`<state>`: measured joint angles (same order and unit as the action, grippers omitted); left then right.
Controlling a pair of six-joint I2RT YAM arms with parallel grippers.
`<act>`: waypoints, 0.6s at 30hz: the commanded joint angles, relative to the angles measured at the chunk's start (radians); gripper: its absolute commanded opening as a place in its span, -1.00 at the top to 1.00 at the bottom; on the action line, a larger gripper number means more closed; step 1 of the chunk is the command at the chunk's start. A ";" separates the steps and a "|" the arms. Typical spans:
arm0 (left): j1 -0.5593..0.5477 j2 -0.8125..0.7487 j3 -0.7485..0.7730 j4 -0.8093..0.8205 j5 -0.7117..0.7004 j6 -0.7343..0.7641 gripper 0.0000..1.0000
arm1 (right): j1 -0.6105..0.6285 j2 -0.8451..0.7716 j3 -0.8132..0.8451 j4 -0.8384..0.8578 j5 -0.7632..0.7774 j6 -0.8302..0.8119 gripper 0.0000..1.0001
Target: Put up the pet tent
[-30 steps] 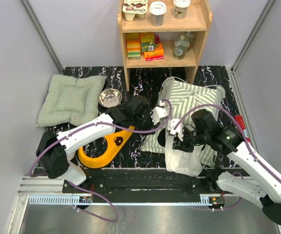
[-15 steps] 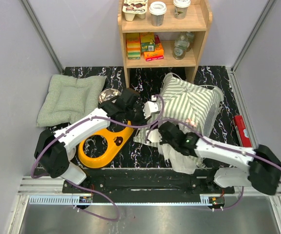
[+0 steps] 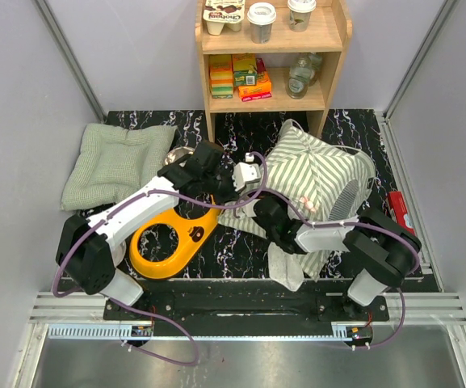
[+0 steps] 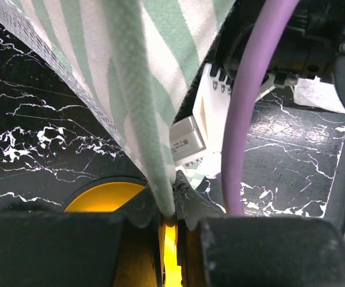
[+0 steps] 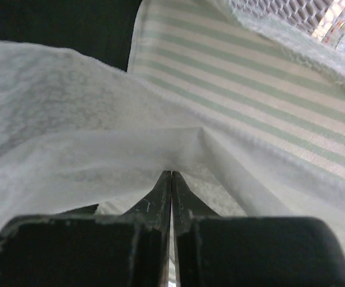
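The pet tent (image 3: 317, 174) is a heap of green-and-white striped fabric at the right of the black marble table (image 3: 241, 133). A white mesh flap (image 3: 285, 271) hangs off its front. My left gripper (image 3: 245, 192) is at the tent's left edge, and in the left wrist view it (image 4: 169, 210) is shut on a fold of striped fabric (image 4: 142, 101). My right gripper (image 3: 261, 208) is just below it, at the same edge. Its jaws (image 5: 171, 177) are shut on nothing, with white tent cloth (image 5: 70, 119) loose around the tips.
A yellow bowl holder (image 3: 172, 242) lies under the left arm, with a metal bowl (image 3: 178, 153) half hidden behind it. A green quilted cushion (image 3: 119, 162) lies at back left. A wooden shelf (image 3: 269, 61) holds cartons and cups. A red object (image 3: 400, 212) lies at the right edge.
Both grippers have closed, only the left one on the tent. The right arm folded and swung its gripper left to the tent's left front edge. The tent fabric has risen and spread toward the right.
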<state>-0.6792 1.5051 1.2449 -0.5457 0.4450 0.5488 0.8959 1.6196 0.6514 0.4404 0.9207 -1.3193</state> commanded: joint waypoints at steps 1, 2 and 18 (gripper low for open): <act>0.001 -0.043 0.005 0.013 0.077 -0.023 0.84 | 0.003 -0.036 0.040 0.051 0.043 0.044 0.86; 0.004 -0.042 0.005 0.024 0.067 -0.035 0.86 | 0.021 -0.076 0.063 -0.050 0.000 0.102 0.75; 0.032 -0.031 0.011 0.064 0.037 -0.018 0.91 | 0.081 -0.420 0.461 -1.340 -1.122 0.434 -0.42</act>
<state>-0.6567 1.4731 1.2449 -0.5095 0.4839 0.5053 0.9394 1.1381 0.9916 -0.6331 -0.0505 -0.8848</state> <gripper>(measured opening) 0.096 0.689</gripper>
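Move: Inside the tent, the right hand sits shut beneath the striped cloth. The tent mouth it backs towards lies some 14 cm back and 7 cm left of it, slightly lower. The white flap is about 21 cm back, 4 cm left and 9 cm down. The held corner is 6 cm back and 16 cm left. From the left hand, already pinching that corner, the mouth lies 8 cm back and 9 cm right, some 5 cm lower. Backing out of the tent interior towards its mouth, the right hand draws back about 14 cm, with 8 cm to its left and 6 cm up, the left and upward part coming mostly early. Its fingers open wide from shut as it tips down some 45 degrees and swings counter-clockwise, coming clear of the cloth. The left hand keeps its pinch on the striped corner and lifts it about 2 cm. ##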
